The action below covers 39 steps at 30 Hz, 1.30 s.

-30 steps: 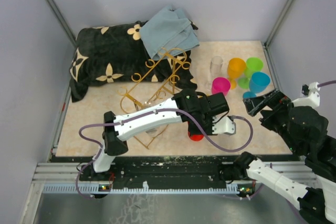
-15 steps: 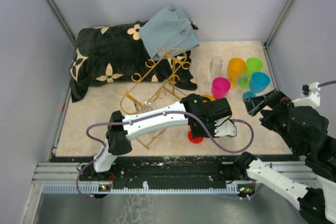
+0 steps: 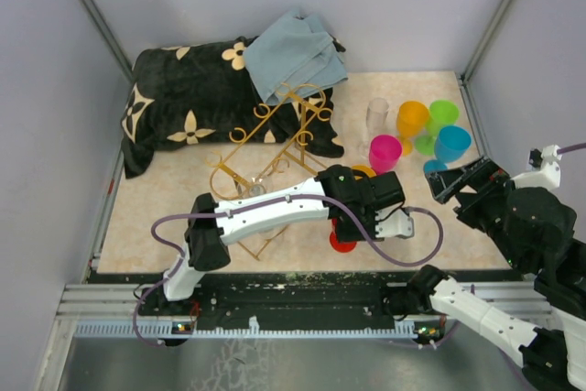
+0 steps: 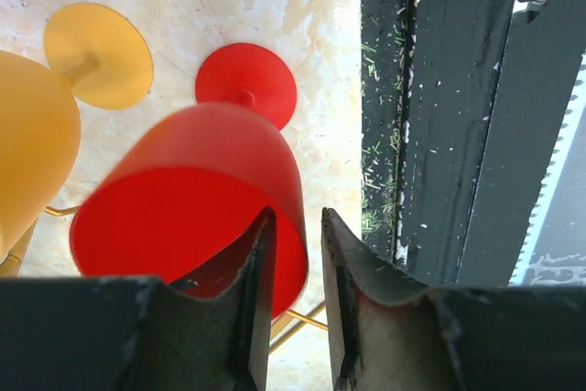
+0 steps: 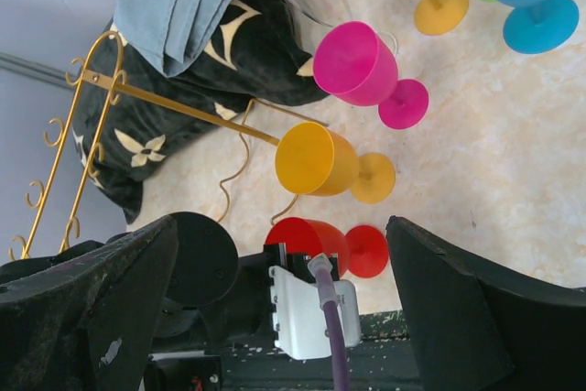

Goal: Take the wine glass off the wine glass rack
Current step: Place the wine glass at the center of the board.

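The red wine glass (image 4: 197, 191) stands upright on the table close to its front edge, foot (image 3: 341, 243) on the surface. It is off the gold wire wine glass rack (image 3: 270, 148), which stands behind it to the left. My left gripper (image 4: 295, 217) straddles the bowl's rim. One finger is inside the bowl and the other outside, with a narrow gap showing, so the jaws are slightly open. The right gripper (image 5: 282, 226) hovers wide open to the right (image 3: 453, 180), holding nothing. In its view the red glass (image 5: 307, 237) shows past the left wrist.
An orange glass (image 5: 322, 160) stands just behind the red one. Pink (image 3: 385, 150), orange (image 3: 412, 119), green (image 3: 443, 114), blue (image 3: 451, 144) and clear (image 3: 377, 114) glasses cluster at the back right. A black flowered cloth (image 3: 183, 107) with a blue towel (image 3: 295, 54) lies behind the rack.
The left arm moved slightly down with the red glass. Its jaws, shut on the rim before, have now parted a little. The right arm barely moved.
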Tool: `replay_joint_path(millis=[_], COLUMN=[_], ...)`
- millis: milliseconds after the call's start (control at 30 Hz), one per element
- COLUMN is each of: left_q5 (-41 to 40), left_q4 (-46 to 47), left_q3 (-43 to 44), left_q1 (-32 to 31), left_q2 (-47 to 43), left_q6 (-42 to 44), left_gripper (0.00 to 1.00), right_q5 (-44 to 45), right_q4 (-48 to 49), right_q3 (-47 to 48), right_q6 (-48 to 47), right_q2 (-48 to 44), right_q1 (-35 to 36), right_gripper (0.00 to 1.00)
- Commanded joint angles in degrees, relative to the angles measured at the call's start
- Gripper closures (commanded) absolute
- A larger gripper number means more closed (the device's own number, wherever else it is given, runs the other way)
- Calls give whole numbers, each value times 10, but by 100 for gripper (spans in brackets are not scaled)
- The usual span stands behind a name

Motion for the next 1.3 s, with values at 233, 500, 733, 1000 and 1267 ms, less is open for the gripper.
replay_joint_path(millis=[233, 500, 733, 1000, 1267], left_q5=[-13, -55, -115, -56, -34], left_q4=[-16, -1, 163, 191, 194], left_q3=[75, 134, 118, 119, -68], left_q1=[-2, -2, 16, 237, 383], left_q2=[1, -63, -191, -290, -434], left_q6=[-2, 30, 38, -57, -134], left_gripper=[39, 29, 19, 17, 17], right_q5=[4, 13, 7, -99, -294], right_q4=[19, 16, 31, 89, 290], right_q3=[11, 49, 91, 130, 0], right_q6=[-7, -9, -29, -104, -8], right_q2=[-4, 9, 65, 206, 200], right_q1=[0, 1, 4, 4, 4], right_gripper=[4, 4, 3, 3, 3])
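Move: The red glass stands at the left hand, rim wall between its just-parted fingers; its middle is about 3 cm ahead, 1 cm right and 8 cm down. Beyond that glass, the yellow glass stands some 9 cm farther out and 2 cm right, the pink one 15 cm out and 8 cm right. The rack's last clear glass hangs 19 cm left of the left hand, 5 cm ahead; from the right hand it is 34 cm left, 2 cm ahead, 20 cm below, and the red glass 15 cm left, level, 29 cm below. The left fingers spread wide around the red glass's rim and come clear, the hand rising some 30 cm before sweeping forward and left over the rack, its fingers swinging from down to forward-right. Once the left hand is up, the right hand, still open, lifts about 4 cm, then heads left and forward towards the rack, sinking again and turning roughly 20 degrees counter-clockwise. ##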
